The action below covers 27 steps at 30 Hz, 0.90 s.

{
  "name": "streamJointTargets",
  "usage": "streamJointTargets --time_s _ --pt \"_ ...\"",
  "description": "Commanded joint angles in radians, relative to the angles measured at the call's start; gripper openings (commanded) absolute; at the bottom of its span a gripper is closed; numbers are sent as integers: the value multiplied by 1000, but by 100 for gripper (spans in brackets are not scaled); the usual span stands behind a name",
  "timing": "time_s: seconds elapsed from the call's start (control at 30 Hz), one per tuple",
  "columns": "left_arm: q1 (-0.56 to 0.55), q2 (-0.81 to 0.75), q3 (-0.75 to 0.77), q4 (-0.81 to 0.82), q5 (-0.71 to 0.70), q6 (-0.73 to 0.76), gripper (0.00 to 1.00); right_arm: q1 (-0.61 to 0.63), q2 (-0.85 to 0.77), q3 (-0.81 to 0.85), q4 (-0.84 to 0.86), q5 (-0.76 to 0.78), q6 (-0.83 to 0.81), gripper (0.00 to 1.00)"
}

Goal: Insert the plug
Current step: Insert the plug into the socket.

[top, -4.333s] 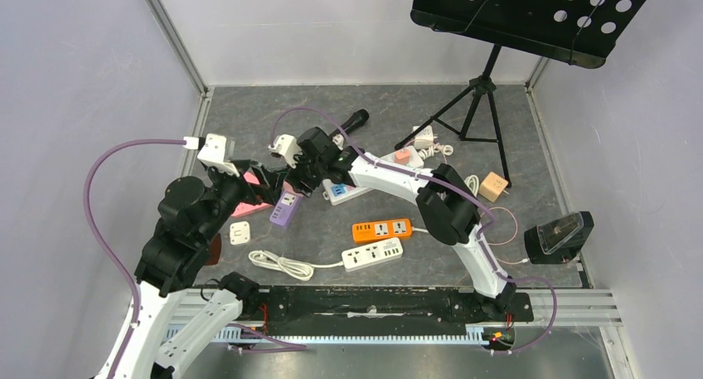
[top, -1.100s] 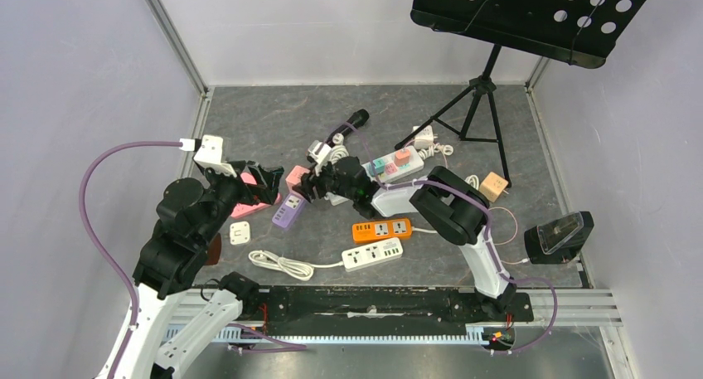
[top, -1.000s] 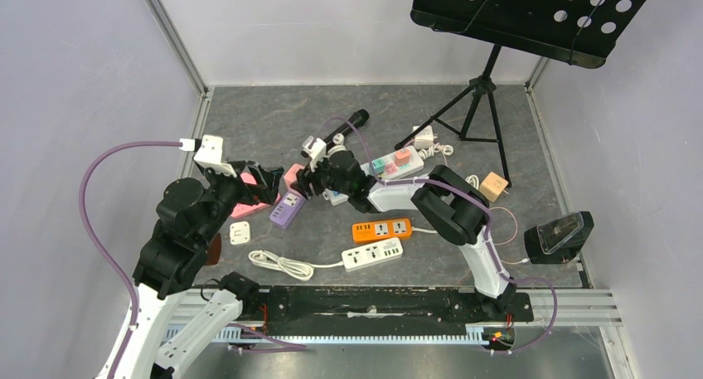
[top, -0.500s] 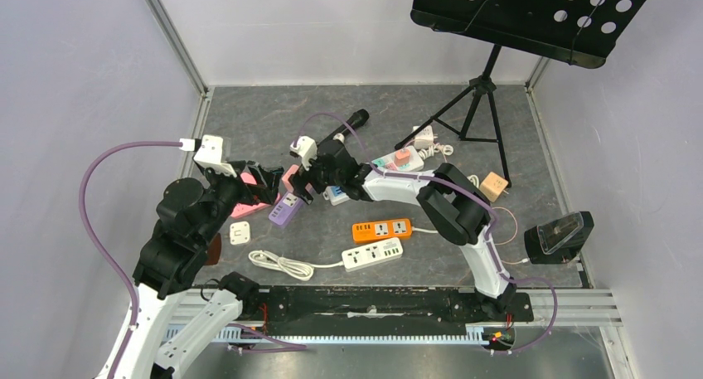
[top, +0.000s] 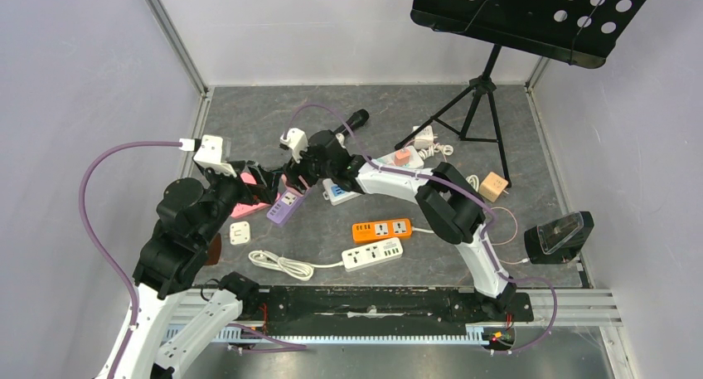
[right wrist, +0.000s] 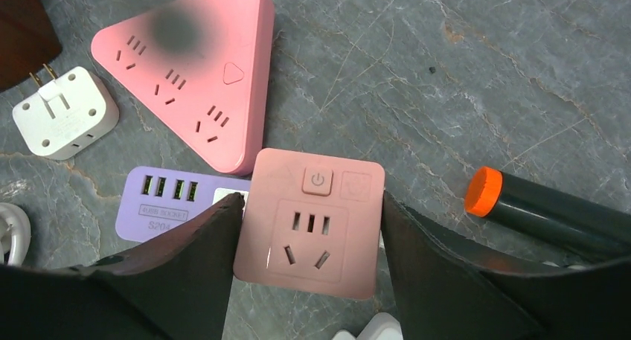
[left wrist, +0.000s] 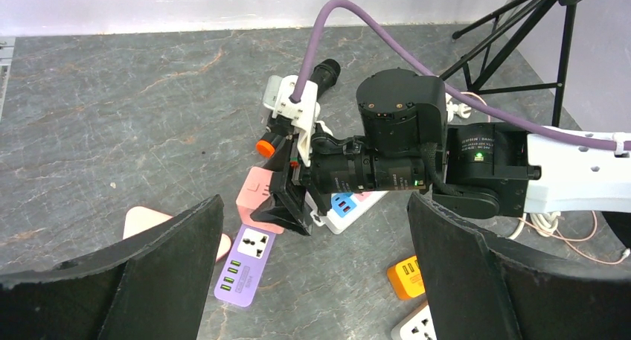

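The plug is a pink square adapter (right wrist: 309,225) with a power button and a five-hole face. It sits at the end of the purple power strip (right wrist: 167,202), covering part of that strip's white socket. My right gripper (right wrist: 311,200) straddles it, one finger against each side. In the left wrist view the same right gripper (left wrist: 294,206) points down onto the pink adapter (left wrist: 257,199), just beyond the purple strip (left wrist: 242,269). My left gripper (left wrist: 312,280) hangs wide open above the table with nothing in it. From above, the right gripper (top: 292,186) is over the purple strip (top: 282,206).
A pink triangular socket (right wrist: 193,65) and a white plug adapter (right wrist: 67,113) lie left of the plug. A dark torch with an orange cap (right wrist: 551,213) lies to its right. An orange strip (top: 381,228), a white strip (top: 373,253) and a music stand (top: 477,105) are nearby.
The right wrist has swung left and towards the back. Its fingers have opened slightly round the pink adapter. The purple strip has slid slightly left. The left arm is still.
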Motion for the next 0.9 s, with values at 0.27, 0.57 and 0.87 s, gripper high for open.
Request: streamJointTargets --time_s 0.27,0.57,0.87 --pt "1 15 -6 18 -26 41 98 3 -16 -103 -14 58 8 83" --pt "1 14 0 20 -27 43 98 3 -60 -139 87 26 25 98" --pt "1 12 2 20 -29 47 98 3 -69 -146 180 29 45 98"
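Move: The pink cube plug stands at the far end of the purple strip, its middle about 5 cm below the right hand and some 1 cm back and 1 cm right. The purple strip's middle lies 8 cm back, 2 cm left; the pink triangular strip 7 cm back, 11 cm left; the microphone 13 cm ahead and 16 cm right, all some 8 cm lower. From the left hand the plug is 14 cm ahead, 1 cm left and 29 cm down. The right hand, with its half-spread fingers flanking the top of the pink plug, drops about 5 cm down around the plug, drifting some 3 cm to the right and a little back, its fingers widening on the way and narrowing again at the bottom. Holding that low place briefly, it spreads its fingers fully so that the forward-side finger stands clear of the plug, then starts to ease back up by about 1 cm. ##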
